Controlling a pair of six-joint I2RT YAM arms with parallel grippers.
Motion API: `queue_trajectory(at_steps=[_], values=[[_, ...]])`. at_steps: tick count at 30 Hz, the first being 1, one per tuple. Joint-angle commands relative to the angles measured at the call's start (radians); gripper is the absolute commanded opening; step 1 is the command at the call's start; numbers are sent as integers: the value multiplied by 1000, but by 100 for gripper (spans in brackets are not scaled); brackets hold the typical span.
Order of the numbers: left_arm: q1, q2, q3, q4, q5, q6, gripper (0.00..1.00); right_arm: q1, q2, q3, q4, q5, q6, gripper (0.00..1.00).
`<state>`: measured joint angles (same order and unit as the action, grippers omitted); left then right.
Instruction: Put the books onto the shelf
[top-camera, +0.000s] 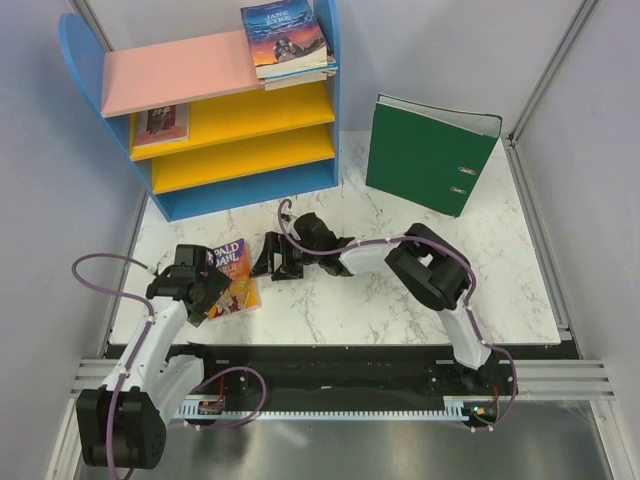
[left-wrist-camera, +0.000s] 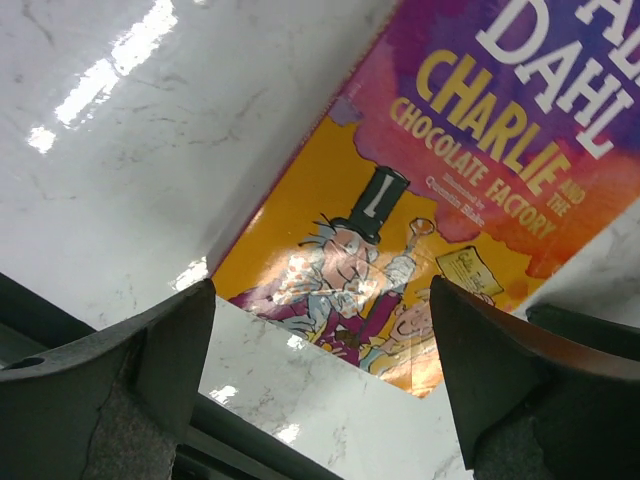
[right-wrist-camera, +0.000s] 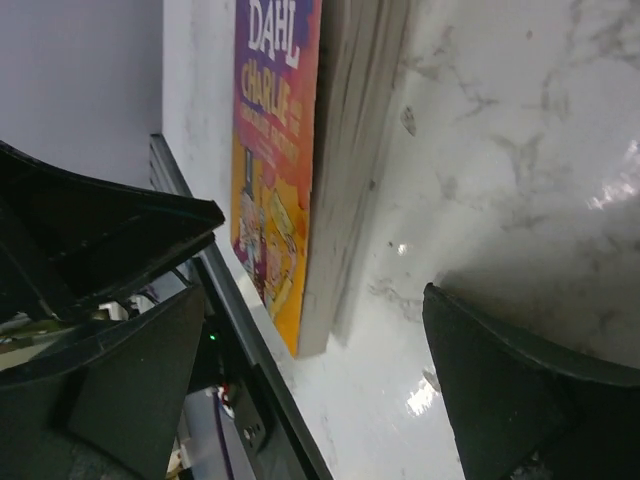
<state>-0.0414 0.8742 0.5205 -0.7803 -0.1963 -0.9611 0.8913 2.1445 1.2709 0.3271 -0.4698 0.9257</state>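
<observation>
One of the books, the purple-and-yellow Roald Dahl "Charlie" (top-camera: 234, 276) (left-wrist-camera: 430, 170), lies flat on the marble table. My left gripper (top-camera: 200, 288) (left-wrist-camera: 320, 370) hovers open over its near left corner, nothing between the fingers. From the right, my right gripper (top-camera: 270, 258) (right-wrist-camera: 315, 380) stands open low on the table just off the page edge of that same book (right-wrist-camera: 275, 150), apart from it. The shelf (top-camera: 215, 160) stands at the back left. A stack of books topped by "Jane Eyre" (top-camera: 285, 38) rests on its pink top board. Another book (top-camera: 160, 122) lies on the upper yellow board.
A big green lever-arch binder (top-camera: 430, 150) stands open-edged at the back right. Grey walls close in on the left and right. The arms' black mounting rail (top-camera: 330, 365) runs along the near edge of the table (top-camera: 400, 310).
</observation>
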Motion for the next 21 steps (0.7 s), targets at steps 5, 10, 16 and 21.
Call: queue_trajectory(at_steps=[5,10,16,21], values=[[15,69,-23,87,-86,-19,91,38,188,142,125,-76,157,84],[17,190,-43,192,17,39,91,69,233,220,156,-104,200,64],[17,253,-47,276,149,117,100,78,233,222,156,-96,213,0],[17,177,-27,251,144,168,100,55,157,110,155,-55,176,0]])
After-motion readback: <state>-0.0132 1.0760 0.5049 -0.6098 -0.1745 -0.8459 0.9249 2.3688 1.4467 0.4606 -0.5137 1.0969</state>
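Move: Lying flat between the two grippers, the Charlie and the Chocolate Factory book has its middle about 10 cm to the right hand's left, some 3 cm back and 3 cm below. From the left hand, the same middle is roughly 5 cm ahead, 4 cm to the right and 3 cm below. The middle of the shelf base's front edge stands about 17 cm ahead of the right hand and 4 cm to its left. Closing in on the book's page edge, the right hand goes about 5 cm left, then sinks some 2 cm as its fingers shut fully, ending with their tips against the pages. The left hand, fingers staying wide open, shifts a little left, then drops about 3 cm and eases forward over the near end, one finger beside the spine. ##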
